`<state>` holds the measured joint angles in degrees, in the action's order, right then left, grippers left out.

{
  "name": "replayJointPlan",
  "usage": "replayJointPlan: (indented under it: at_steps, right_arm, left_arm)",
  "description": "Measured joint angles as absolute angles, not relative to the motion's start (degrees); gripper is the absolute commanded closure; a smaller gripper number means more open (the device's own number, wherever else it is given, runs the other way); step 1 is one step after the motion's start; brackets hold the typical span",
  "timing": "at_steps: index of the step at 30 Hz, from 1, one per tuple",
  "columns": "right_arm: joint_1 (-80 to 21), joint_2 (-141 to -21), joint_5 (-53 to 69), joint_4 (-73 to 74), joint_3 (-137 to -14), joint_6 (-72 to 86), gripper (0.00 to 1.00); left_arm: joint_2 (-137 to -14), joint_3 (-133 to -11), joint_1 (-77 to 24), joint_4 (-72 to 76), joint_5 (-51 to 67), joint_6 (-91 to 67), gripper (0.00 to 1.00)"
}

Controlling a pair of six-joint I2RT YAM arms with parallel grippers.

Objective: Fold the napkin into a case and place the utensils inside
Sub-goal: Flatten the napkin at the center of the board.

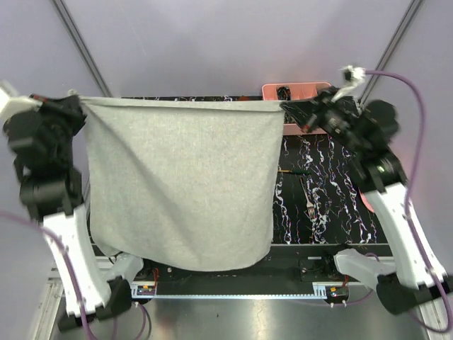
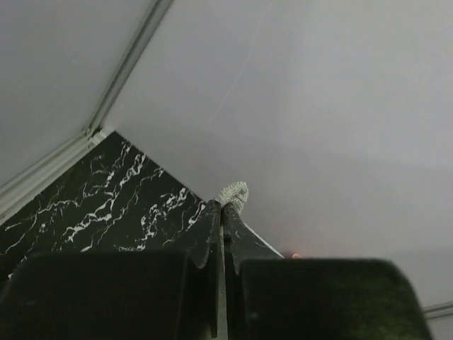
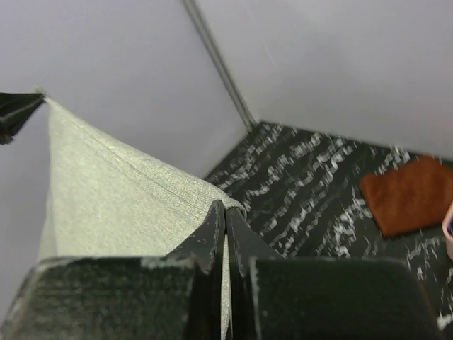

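The light grey napkin (image 1: 180, 184) hangs spread in the air like a sheet, held by its two top corners. My left gripper (image 1: 79, 105) is shut on the napkin's top left corner; a tuft of fabric (image 2: 233, 192) pokes out past its tips (image 2: 224, 207). My right gripper (image 1: 284, 106) is shut on the top right corner, with the cloth (image 3: 106, 198) stretching away from its tips (image 3: 226, 207). A silver fork (image 1: 309, 200) and a slim dark piece with a gold end (image 1: 290, 172) lie on the black marble table to the right of the napkin.
A pink compartment tray (image 1: 294, 91) stands at the back right, partly behind the right gripper. A rust-brown cloth (image 3: 414, 193) lies on the table in the right wrist view. The hanging napkin hides the left and middle of the table (image 1: 333, 205).
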<state>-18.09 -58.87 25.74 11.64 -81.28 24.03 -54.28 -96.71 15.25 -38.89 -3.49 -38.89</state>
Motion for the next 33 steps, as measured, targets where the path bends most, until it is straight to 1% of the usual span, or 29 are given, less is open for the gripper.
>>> replayJointPlan:
  at_steps: [5,10,16,19,22,26,29,33]
  right_arm:
    - [-18.09,-73.03,20.08,9.17,-76.23,23.68,1.00]
    - [-17.54,-86.63,17.08,5.58,-75.85,22.72,1.00]
    - [-16.16,-103.94,16.73,1.39,-82.83,21.19,1.00]
    - [-15.57,-110.80,17.74,1.58,-87.46,20.69,1.00]
    - [-15.35,-114.04,19.16,2.04,-89.60,20.38,1.00]
    - [-15.35,-114.06,20.60,3.73,-89.60,20.32,1.00]
    - [-15.35,-113.14,21.30,4.64,-88.47,20.49,1.00]
    - [-15.31,-108.29,22.46,7.55,-83.00,22.00,1.00]
  left_arm:
    - [-67.83,-90.30,14.90,-31.99,0.03,-39.97,1.00]
    - [-83.00,-84.97,14.63,-24.45,4.05,-41.08,1.00]
    - [-103.63,-86.96,14.11,-16.58,8.47,-42.04,1.00]
    - [-110.83,-88.12,13.85,-15.97,10.33,-42.04,1.00]
    - [-113.21,-88.53,13.85,-17.15,11.29,-41.82,1.00]
    - [-113.23,-91.18,13.85,-20.53,12.03,-40.66,1.00]
    - [-111.72,-90.96,13.85,-23.18,12.27,-39.83,1.00]
    - [-105.34,-83.77,13.85,-27.20,12.25,-38.79,1.00]
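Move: The napkin is already held by its two far corners and hangs spread in the air. The middle of the board lies about 22 cm ahead of the right hand, 8 cm to its left and some 42 cm below; from the left hand it is roughly 23 cm ahead, 32 cm right and 44 cm below. From the right hand, the brown pouch is about 42 cm ahead, 6 left, the pink organizer 42 ahead, 14 right, and the gold fork 18 ahead, 6 right, all on the board. The hanging napkin is swung out and cast down over the board: both hands, still pinching its far corners, sweep quickly down and forward together, the left about 39 cm down, the right about 33, each some 27 cm out, then draw back about 5 cm low over the board. Both wrists tip down some 40 to 50 degrees; the fingers stay shut. ##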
